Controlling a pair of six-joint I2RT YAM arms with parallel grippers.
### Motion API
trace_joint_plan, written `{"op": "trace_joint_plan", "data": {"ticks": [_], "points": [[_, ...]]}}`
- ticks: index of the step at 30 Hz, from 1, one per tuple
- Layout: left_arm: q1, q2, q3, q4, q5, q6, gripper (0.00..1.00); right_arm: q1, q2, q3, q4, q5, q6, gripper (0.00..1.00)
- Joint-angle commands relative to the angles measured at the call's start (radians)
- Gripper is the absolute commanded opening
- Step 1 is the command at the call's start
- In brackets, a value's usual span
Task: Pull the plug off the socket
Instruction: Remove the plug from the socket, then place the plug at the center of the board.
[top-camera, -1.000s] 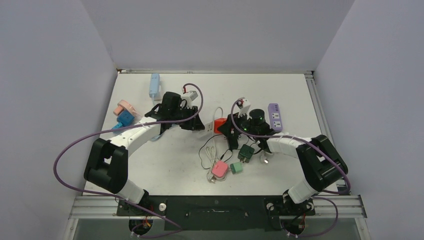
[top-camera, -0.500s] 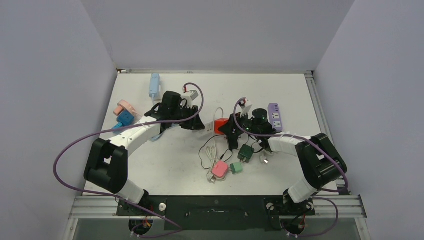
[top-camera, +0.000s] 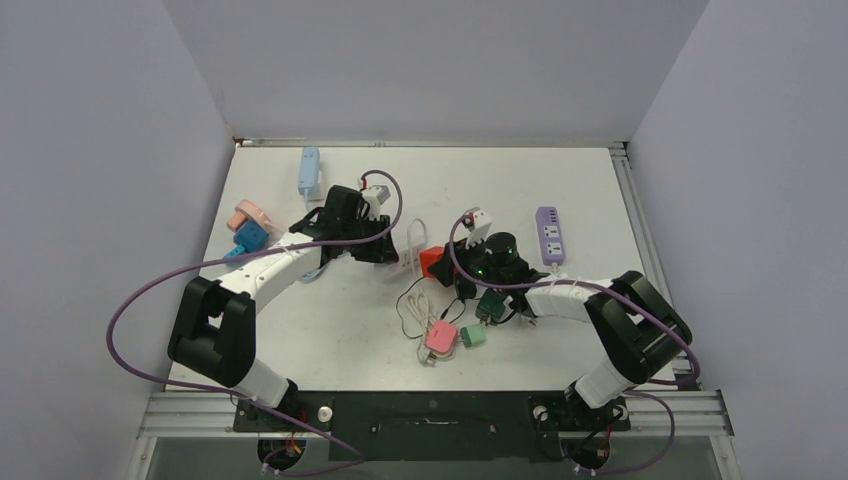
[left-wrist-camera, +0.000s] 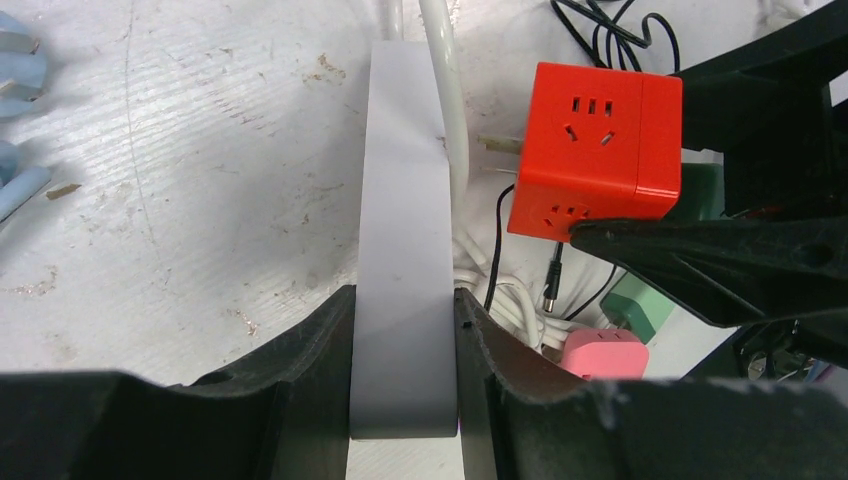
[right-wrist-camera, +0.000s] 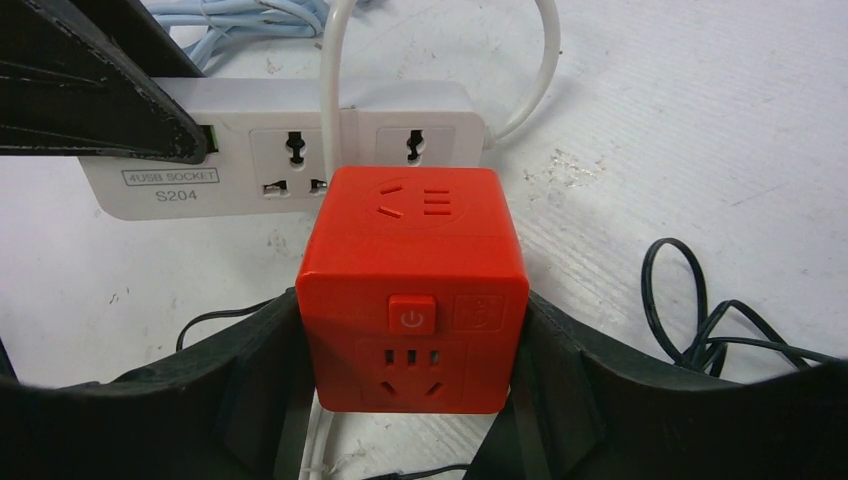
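Note:
My left gripper (left-wrist-camera: 403, 330) is shut on the end of a white power strip (left-wrist-camera: 403, 230), the socket, which is held up off the table. The right gripper (right-wrist-camera: 412, 370) is shut on a red cube plug (right-wrist-camera: 412, 280), its jaws pressing both side faces. In the left wrist view the red cube (left-wrist-camera: 595, 140) sits just right of the strip, and its metal prongs (left-wrist-camera: 500, 146) show bare in the gap. From above, the strip (top-camera: 407, 255) and cube (top-camera: 432, 261) sit mid-table between the two grippers.
A pink adapter (top-camera: 439, 338), a light green one (top-camera: 473, 335) and a dark green one (top-camera: 492, 303) lie with tangled cables near the right arm. A purple strip (top-camera: 549, 234) is at the right, a light blue strip (top-camera: 309, 171) at the back left, and pink and blue plugs (top-camera: 247, 227) at the left edge.
Both grippers have shifted left with what they hold. The white cable loop followed the strip, and the right arm has swung in over the dark green adapter.

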Motion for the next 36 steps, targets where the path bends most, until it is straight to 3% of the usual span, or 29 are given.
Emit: {"op": "trace_joint_plan", "data": {"ticks": [1, 15, 31, 36], "points": [[0.003, -0.032, 0.055, 0.017, -0.007, -0.015, 0.0, 0.015, 0.021, 0.006, 0.11, 0.046, 0.002, 0.05], [0.055, -0.052, 0.042, 0.035, -0.036, -0.031, 0.0, -0.001, -0.069, -0.029, 0.114, 0.008, -0.01, 0.05], [0.156, -0.276, -0.062, 0.222, 0.052, -0.076, 0.0, 0.171, -0.425, -0.153, -0.283, 0.282, 0.06, 0.07], [0.172, -0.337, -0.083, 0.272, 0.06, -0.095, 0.0, 0.217, -0.453, -0.195, -0.333, 0.355, 0.101, 0.14]]}}
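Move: About 14 cm back of the right hand, which already holds the freed red plug, and roughly 7 cm below it, lies the pink plug. The green plug sits level with the pink one, 6 cm to its right; the black adapter is some 3 cm back and 5 cm right of the hand, 6 cm down. From the left hand, which grips the white strip, the red plug is about 8 cm right, 1 cm back, 2 cm lower. Pausing first with the red plug and white strip already apart, both arms then draw away from each other. The right hand keeps its grip, lifts a few centimetres, carries the red plug back about 8 cm and slightly right towards the pink plug, sinking again. The left keeps the strip pinched, slides left and a little forward, then rises some 8 cm, fingers tipping up about 15 degrees. ##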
